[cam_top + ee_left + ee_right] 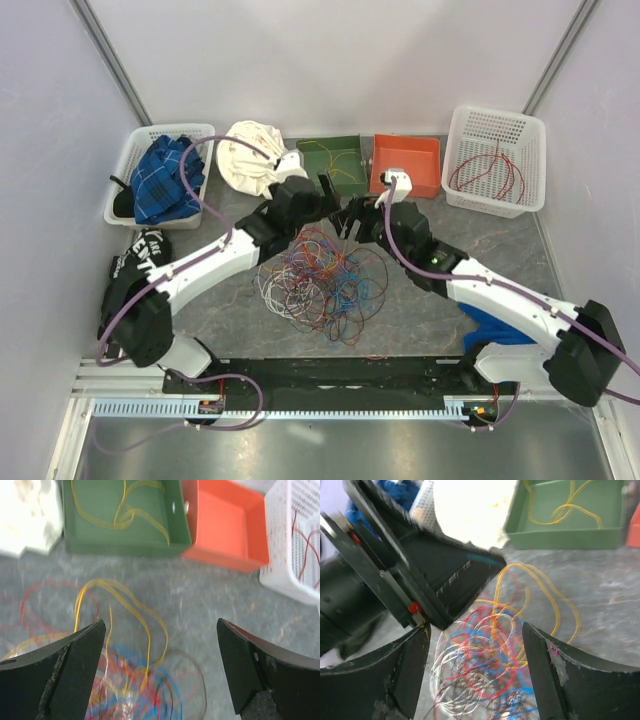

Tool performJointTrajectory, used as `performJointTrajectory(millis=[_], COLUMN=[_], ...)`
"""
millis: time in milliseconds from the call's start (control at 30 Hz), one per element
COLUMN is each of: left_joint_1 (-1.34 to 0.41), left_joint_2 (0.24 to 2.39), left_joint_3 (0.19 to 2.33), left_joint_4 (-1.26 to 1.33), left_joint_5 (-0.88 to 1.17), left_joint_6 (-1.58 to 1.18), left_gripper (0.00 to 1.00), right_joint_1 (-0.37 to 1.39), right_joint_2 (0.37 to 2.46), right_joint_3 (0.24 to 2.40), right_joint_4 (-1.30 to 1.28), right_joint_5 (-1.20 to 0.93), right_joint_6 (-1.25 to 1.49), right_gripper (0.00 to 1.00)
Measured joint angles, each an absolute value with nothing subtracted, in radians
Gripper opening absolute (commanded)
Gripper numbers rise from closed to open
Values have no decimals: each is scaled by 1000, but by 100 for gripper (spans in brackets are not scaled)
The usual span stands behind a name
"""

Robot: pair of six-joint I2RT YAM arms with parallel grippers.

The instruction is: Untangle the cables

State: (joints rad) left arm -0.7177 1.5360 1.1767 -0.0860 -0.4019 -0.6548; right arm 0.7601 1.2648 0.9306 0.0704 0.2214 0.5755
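Observation:
The cables (322, 283) lie in a loose tangle of red, blue, yellow, white and dark loops in the middle of the grey table. My left gripper (335, 200) hovers over the tangle's far edge, and its jaws (161, 625) stand wide open with nothing clamped. A yellow loop (125, 597) lies on the table beneath and ahead of them. My right gripper (352, 228) faces it from the right, also over the far edge. It is open (475, 630) above the tangle (485, 670), close to the left gripper's black finger (455, 577).
Behind the tangle stand a green tray (335, 160) holding yellow cables (125, 512), an orange tray (405, 165), and a white basket (497, 160) with red cable. At the back left are a white basket of blue cloth (160, 178) and a white cloth (250, 155).

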Motion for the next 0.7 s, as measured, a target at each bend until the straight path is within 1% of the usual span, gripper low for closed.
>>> performJointTrajectory(millis=[167, 300, 567, 700], left_joint_1=[-788, -833, -858, -854], left_joint_2=[1391, 1318, 1180, 1103], left_joint_3=[1005, 936, 839, 756], left_joint_4=[-104, -172, -459, -507], left_joint_5=[-427, -466, -563, -578], left_joint_6=[-704, -778, -1129, -1215], left_gripper=[100, 100, 100, 100], right_joint_1=[859, 901, 931, 955], right_joint_2=[1139, 1102, 1193, 1275], right_joint_3=[749, 684, 680, 692], right_joint_4=[167, 197, 275, 319], right_joint_5=[253, 242, 137, 94], right_joint_6=[626, 640, 614, 604], right_gripper=[80, 82, 83, 83])
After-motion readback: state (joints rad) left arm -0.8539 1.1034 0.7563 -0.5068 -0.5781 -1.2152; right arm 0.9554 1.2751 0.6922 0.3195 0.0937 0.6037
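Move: The cable pile's middle lies some 18 cm back from the left hand, about 1 cm to its left and roughly 20 cm below. The green bin is 17 cm ahead and 2 cm right of it, with the white cloth 17 cm ahead and 16 cm left. From the right hand the pile is about 12 cm back, 5 cm left and 23 cm down; the red bin is 23 cm ahead and 13 cm right. Back, to the left and down, both empty, open hands come away from the bins to the cable pile. The left travels about 18 cm to hover over the pile's left side, tipping its fingers down and swinging counter-clockwise. The right goes a shorter way beside it, also turning counter-clockwise by nearly 20 degrees. ##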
